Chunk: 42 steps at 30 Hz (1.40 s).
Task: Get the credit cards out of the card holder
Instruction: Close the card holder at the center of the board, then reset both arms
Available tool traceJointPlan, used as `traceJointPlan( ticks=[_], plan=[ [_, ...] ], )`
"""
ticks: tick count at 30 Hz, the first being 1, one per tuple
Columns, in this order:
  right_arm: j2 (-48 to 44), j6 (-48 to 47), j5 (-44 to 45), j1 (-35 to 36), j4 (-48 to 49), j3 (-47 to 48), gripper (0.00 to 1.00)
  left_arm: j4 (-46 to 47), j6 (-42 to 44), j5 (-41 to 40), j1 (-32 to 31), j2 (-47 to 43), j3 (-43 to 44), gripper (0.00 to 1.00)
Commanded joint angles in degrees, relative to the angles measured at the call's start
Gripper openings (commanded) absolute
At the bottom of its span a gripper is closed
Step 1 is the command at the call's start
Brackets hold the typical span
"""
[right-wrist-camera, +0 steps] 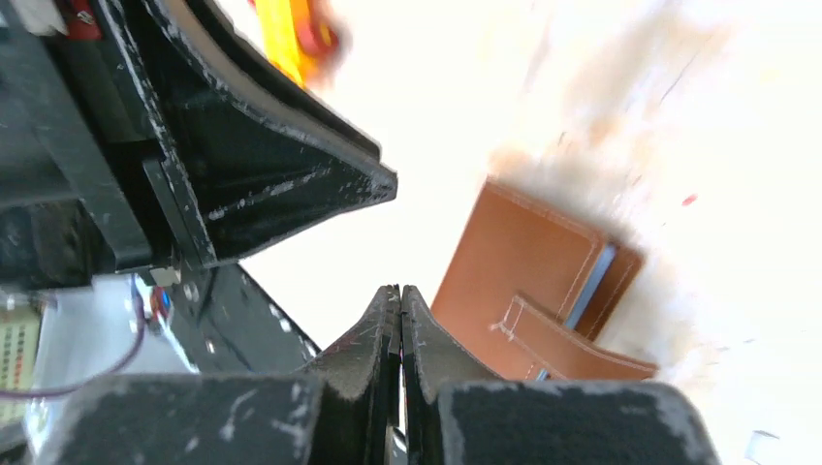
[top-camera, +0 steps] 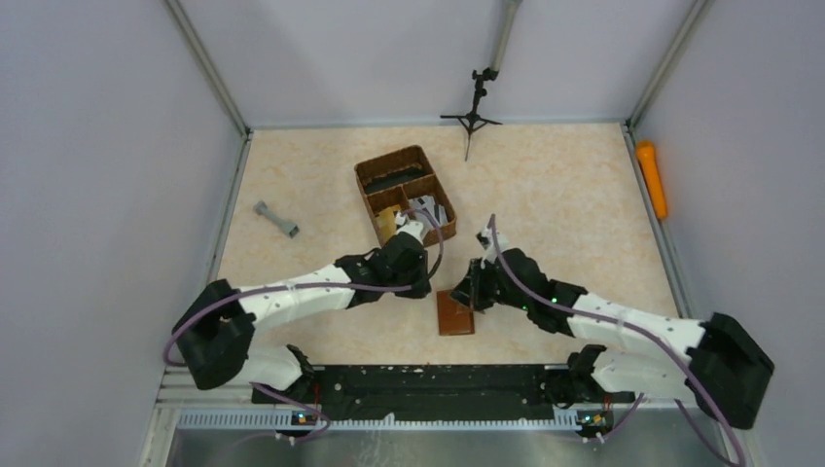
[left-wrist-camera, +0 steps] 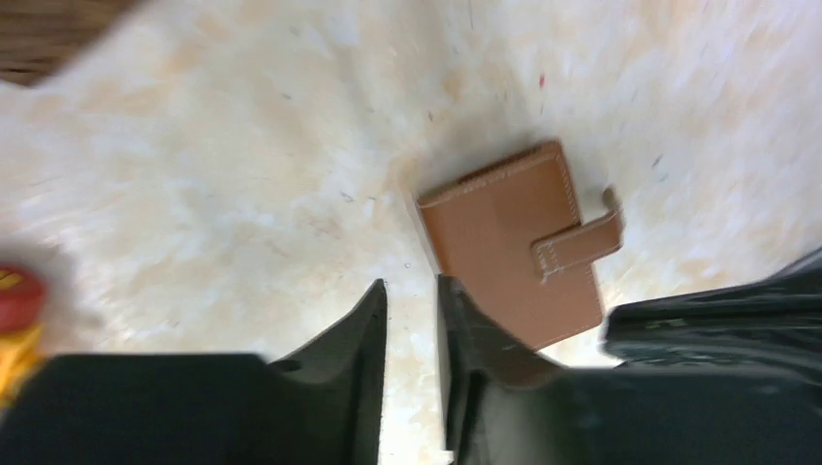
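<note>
The card holder [top-camera: 454, 312] is a small brown leather wallet lying folded on the table between my two grippers, its strap tab [left-wrist-camera: 577, 242] across the top face. A grey-blue edge [right-wrist-camera: 591, 279] shows between its halves; I cannot tell whether that is one of the credit cards. My left gripper [left-wrist-camera: 412, 283] hovers just left of the card holder [left-wrist-camera: 514, 247], its jaws a little apart with only table between them. My right gripper [right-wrist-camera: 399, 289] is shut on nothing, with the card holder [right-wrist-camera: 523, 281] just beside its fingers. In the top view, left gripper [top-camera: 425, 282] and right gripper [top-camera: 467, 292] flank the wallet's far end.
A brown woven compartment basket [top-camera: 368, 185] stands behind the grippers, with thin grey flat pieces [top-camera: 433, 211] in its right compartment. A grey dumbbell-shaped part [top-camera: 276, 220] lies at the left, a black tripod [top-camera: 472, 112] at the back, an orange tube [top-camera: 652, 178] by the right wall.
</note>
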Motion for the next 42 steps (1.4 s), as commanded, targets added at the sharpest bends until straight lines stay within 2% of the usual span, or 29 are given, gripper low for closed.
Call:
traceJointPlan(
  ticks=[1, 4, 5, 9, 11, 13, 15, 17, 18, 19, 22, 24, 26, 29, 32, 35, 37, 42],
  plan=[
    [-11.9, -5.7, 18.2, -0.4, -12.8, 5.3, 0.00, -9.4, 3.1, -13.8, 2.3, -9.9, 3.9, 0.43],
    [-18.8, -9.3, 27.9, -3.3, -17.3, 6.3, 0.00, -10.7, 4.4, -16.9, 6.1, -17.2, 2.1, 0.73],
    [-20.6, -11.2, 30.5, -4.2, -18.4, 6.6, 0.00, -10.4, 4.6, -18.7, 7.4, -19.6, 1.0, 0.96],
    [-25.4, -17.1, 44.5, -9.0, -20.3, 7.8, 0.03, -9.1, 7.9, -22.2, 14.9, -26.3, -1.0, 0.99],
    [-27.2, -17.4, 50.6, -9.2, -19.6, 7.6, 0.16, -7.4, 10.4, -28.9, 17.1, -28.6, -1.9, 0.99],
    [-28.9, -22.1, 52.7, -9.3, -14.4, 5.8, 0.37, -1.0, 15.7, -33.6, 17.8, -31.2, -5.3, 0.99],
    [-29.6, -28.1, 54.1, -9.3, -4.5, 2.3, 0.56, 6.8, 20.2, -37.2, 18.2, -32.9, -9.5, 0.99],
    [-29.5, -36.8, 53.1, -9.3, 6.2, -2.2, 0.83, 16.1, 26.1, -39.4, 19.1, -33.2, -14.0, 0.99],
    [-29.1, -43.0, 51.7, -9.3, 11.7, -4.7, 0.92, 19.5, 27.8, -40.1, 20.3, -32.9, -15.9, 0.99],
    [-28.5, -47.0, 51.0, -9.3, 16.1, -7.1, 0.93, 21.2, 28.5, -39.1, 22.3, -32.4, -16.8, 0.99],
    [-26.3, -50.2, 54.2, -10.8, 29.5, -11.9, 0.94, 24.8, 28.6, -32.8, 29.8, -29.3, -18.1, 0.99],
    [-24.7, -51.9, 50.7, -13.9, 35.9, -14.3, 0.94, 30.9, 30.0, -31.4, 33.0, -26.4, -21.1, 0.99],
    [-22.8, -51.5, 47.2, -18.6, 36.9, -14.6, 0.93, 37.9, 31.4, -30.0, 35.8, -23.1, -23.3, 0.99],
    [-18.6, -46.2, 41.6, -28.2, 34.6, -14.1, 0.94, 39.8, 31.2, -29.8, 38.9, -19.2, -23.2, 0.98],
    [-14.2, -43.3, 33.6, -35.1, 36.3, -15.2, 0.94, 50.3, 33.6, -28.2, 41.0, -17.2, -27.4, 0.98],
    [-8.1, -43.5, 35.4, -36.3, 45.2, -17.0, 0.95, 64.3, 38.3, -24.5, 43.4, -13.5, -32.5, 0.99],
    [-3.8, -43.7, 36.9, -36.3, 52.7, -19.2, 0.95, 61.1, 36.8, -23.6, 46.0, -11.9, -30.0, 0.98],
    [7.7, -46.7, 40.2, -36.4, 74.0, -24.2, 0.94, 66.7, 34.5, -17.3, 50.2, -9.6, -30.4, 0.94]
  ],
)
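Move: The closed card holder lies about 5 cm back and 8 cm to the right of my left hand, some 4 cm below. From my right hand it is roughly 4 cm back, about level sideways and 6 cm down. The divided basket stands some 23 cm ahead and 5 cm to the left of my left hand; the toy car is about 4 cm ahead and 18 cm left of that hand. I clear both hands off the closed card holder, up about 13 cm and outward, then let them sink again. My left hand sweeps some 34 cm left and 14 forward towards the grey wrench, spreading its fingers at once. My right hand goes about 30 cm right and 15 forward over bare table, opening wide only partway out. Both wrists swing outward, left counter-clockwise, right clockwise, and tip up roughly 45 degrees. ##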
